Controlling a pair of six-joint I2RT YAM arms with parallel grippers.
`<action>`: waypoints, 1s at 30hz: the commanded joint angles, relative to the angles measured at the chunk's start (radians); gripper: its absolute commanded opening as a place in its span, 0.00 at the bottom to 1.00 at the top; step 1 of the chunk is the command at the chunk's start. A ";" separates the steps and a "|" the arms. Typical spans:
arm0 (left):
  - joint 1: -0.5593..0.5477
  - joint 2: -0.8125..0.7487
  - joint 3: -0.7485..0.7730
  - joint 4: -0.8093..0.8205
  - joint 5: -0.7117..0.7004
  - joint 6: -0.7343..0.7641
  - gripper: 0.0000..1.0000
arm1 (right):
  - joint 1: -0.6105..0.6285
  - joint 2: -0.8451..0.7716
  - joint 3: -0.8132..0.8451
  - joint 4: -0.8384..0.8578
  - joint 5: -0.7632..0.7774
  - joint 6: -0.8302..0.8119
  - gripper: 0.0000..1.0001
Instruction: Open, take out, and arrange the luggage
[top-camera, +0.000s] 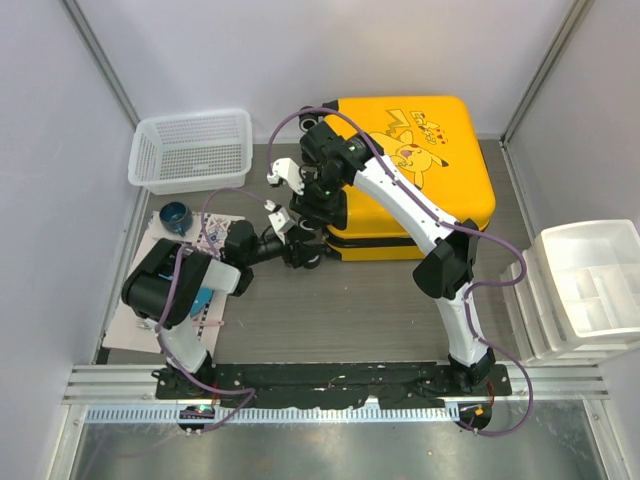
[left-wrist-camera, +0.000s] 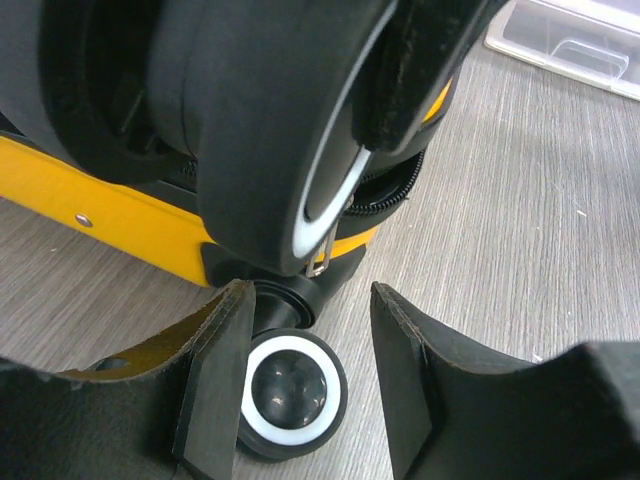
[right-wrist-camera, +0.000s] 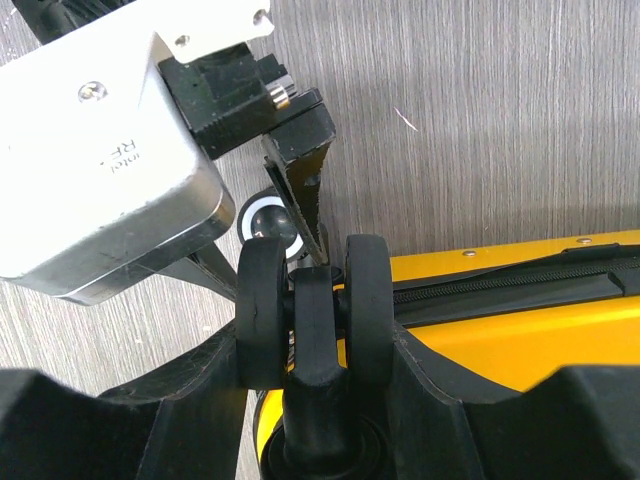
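Note:
The yellow luggage (top-camera: 430, 160) lies flat and closed at the back, its black zip band (right-wrist-camera: 500, 285) along the side. My right gripper (top-camera: 322, 200) reaches over its near left corner. In the right wrist view that gripper (right-wrist-camera: 312, 335) is shut on the upper twin black wheel (right-wrist-camera: 262, 310), one finger pressed against each outer face. My left gripper (top-camera: 298, 252) comes in from the left, low at the same corner. Its jaws (left-wrist-camera: 305, 300) stand open around the lower white-ringed wheel (left-wrist-camera: 290, 390); the left finger is next to the wheel and the right finger is apart from it.
A white mesh basket (top-camera: 190, 150) stands at the back left. White drawer bins (top-camera: 585, 285) sit at the right edge. A blue cup (top-camera: 175, 215) and a printed sheet (top-camera: 140, 310) lie beside the left arm. Grey walls close in both sides.

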 joint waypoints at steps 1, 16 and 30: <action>-0.009 0.019 0.036 0.127 -0.014 -0.018 0.54 | -0.037 -0.096 0.008 -0.048 -0.010 0.152 0.00; -0.044 0.086 0.068 0.208 -0.031 -0.058 0.31 | -0.037 -0.099 0.001 -0.067 0.004 0.161 0.00; 0.003 0.011 0.025 0.167 -0.109 -0.092 0.00 | -0.045 -0.125 -0.024 -0.070 -0.010 0.167 0.00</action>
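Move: The zip pull hangs at the suitcase's near left corner, roughly 3 cm to the right of the left hand and 1 cm ahead, about level with its half-open fingers. The upper wheel, already held in the right gripper, is some 2 cm right, 2 cm ahead and 6 cm above the left hand; the lower wheel is about 3 cm right, straight below by 7 cm. From the right hand the pull is some 2 cm back and 8 cm down. The left hand eases about 2 cm to the right, rising a touch, in under the upper wheel towards the zip pull at the suitcase's corner, then holds nearly still while its half-open fingers close completely, to pinch the pull. The right hand stays in place throughout and keeps its grip on the upper wheel, steadying the suitcase. ##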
